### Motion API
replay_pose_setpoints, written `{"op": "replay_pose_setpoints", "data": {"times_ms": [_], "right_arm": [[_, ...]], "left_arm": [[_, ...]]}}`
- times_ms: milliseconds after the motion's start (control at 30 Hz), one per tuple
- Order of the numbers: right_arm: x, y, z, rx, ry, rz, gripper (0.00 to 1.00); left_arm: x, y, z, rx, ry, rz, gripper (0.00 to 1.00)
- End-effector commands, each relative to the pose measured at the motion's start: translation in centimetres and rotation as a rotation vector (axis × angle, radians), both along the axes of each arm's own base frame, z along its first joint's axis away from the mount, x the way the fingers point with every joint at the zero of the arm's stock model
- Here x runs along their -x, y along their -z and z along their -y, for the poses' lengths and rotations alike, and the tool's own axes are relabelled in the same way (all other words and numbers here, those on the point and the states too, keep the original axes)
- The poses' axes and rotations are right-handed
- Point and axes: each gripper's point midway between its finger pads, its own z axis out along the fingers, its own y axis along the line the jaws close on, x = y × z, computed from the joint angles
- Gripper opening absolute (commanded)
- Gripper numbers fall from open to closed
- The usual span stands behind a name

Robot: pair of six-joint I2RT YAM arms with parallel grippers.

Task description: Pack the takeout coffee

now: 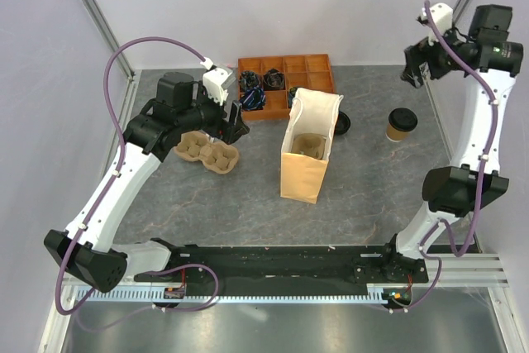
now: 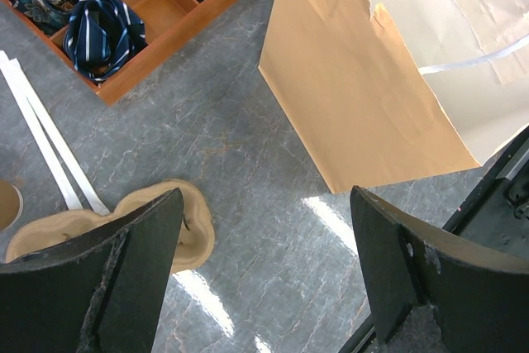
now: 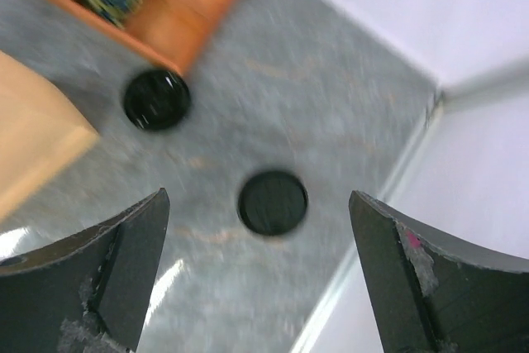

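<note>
The takeout coffee, a brown paper cup with a black lid, stands on the grey table right of the open kraft paper bag. In the right wrist view its lid shows from above, blurred, far below my right gripper, whose fingers are wide open and hold nothing. In the top view that gripper hangs high at the back right. My left gripper is open and empty high above the table, between a pulp cup carrier and the bag.
A loose black lid lies by the bag's right side. An orange compartment tray with rolled ties stands behind the bag. Something tan sits inside the bag. The pulp carrier lies under the left arm. White strips lie near the tray.
</note>
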Motion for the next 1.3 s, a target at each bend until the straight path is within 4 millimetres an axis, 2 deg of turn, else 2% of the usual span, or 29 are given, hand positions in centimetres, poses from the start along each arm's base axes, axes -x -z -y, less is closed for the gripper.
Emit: {"op": "replay_pose_setpoints", "data": {"times_ms": [0,67,200,500,767,1000,1267], "right_arm": [[1.9,5.0,4.0,0.025,0.072,-0.169,0.98],[2.2,6.8,6.2,0.072,0.119,-0.220,0.98],[2.2,11.0,8.4,0.107,0.164,-0.326,0.98],[-0.1,17.2,9.4,0.071,0.195,-0.403,0.98],[-1.5,20.6,8.7,0.051,0.185,-0.439,0.98],[-2.6,22.6,8.0,0.067,0.174,-0.443,0.98],[-2.5,24.5,8.1,0.096,0.164,-0.476,0.98]], "left_arm": [[0.0,-2.0,0.5,0.062,0.012,0.036,0.89],[0.1,-1.9,0.6,0.067,0.017,0.031,0.89],[0.0,-1.5,0.7,0.070,0.020,0.025,0.89],[0.0,-1.2,0.6,0.065,0.020,0.022,0.89],[-0.2,-0.8,0.7,0.067,0.022,0.008,0.89],[-0.3,-0.7,0.7,0.066,0.025,0.004,0.89],[-0.3,-0.6,0.8,0.067,0.027,-0.002,0.89]]}}
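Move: The right hand hangs open and empty, high over the far right of the table. The lidded coffee cup stands about 8 cm to its right, only 1 cm farther out and some 31 cm below. From the cup, the loose black lid lies roughly 18 cm left and 4 cm farther out, and the paper bag about 26 cm left and 10 cm nearer. From the left hand, the cup is about 13 cm ahead, 50 cm right and 26 cm lower. Lower the open right gripper about 24 cm onto the lidded cup, swinging it nearly 9 cm to the right early in the descent, then slowing and easing a few centimetres forward on the way down. Tip the fingers some 30 degrees further down, with a slight clockwise turn, so that they straddle the cup from above; keep them wide open and don't grip yet. ##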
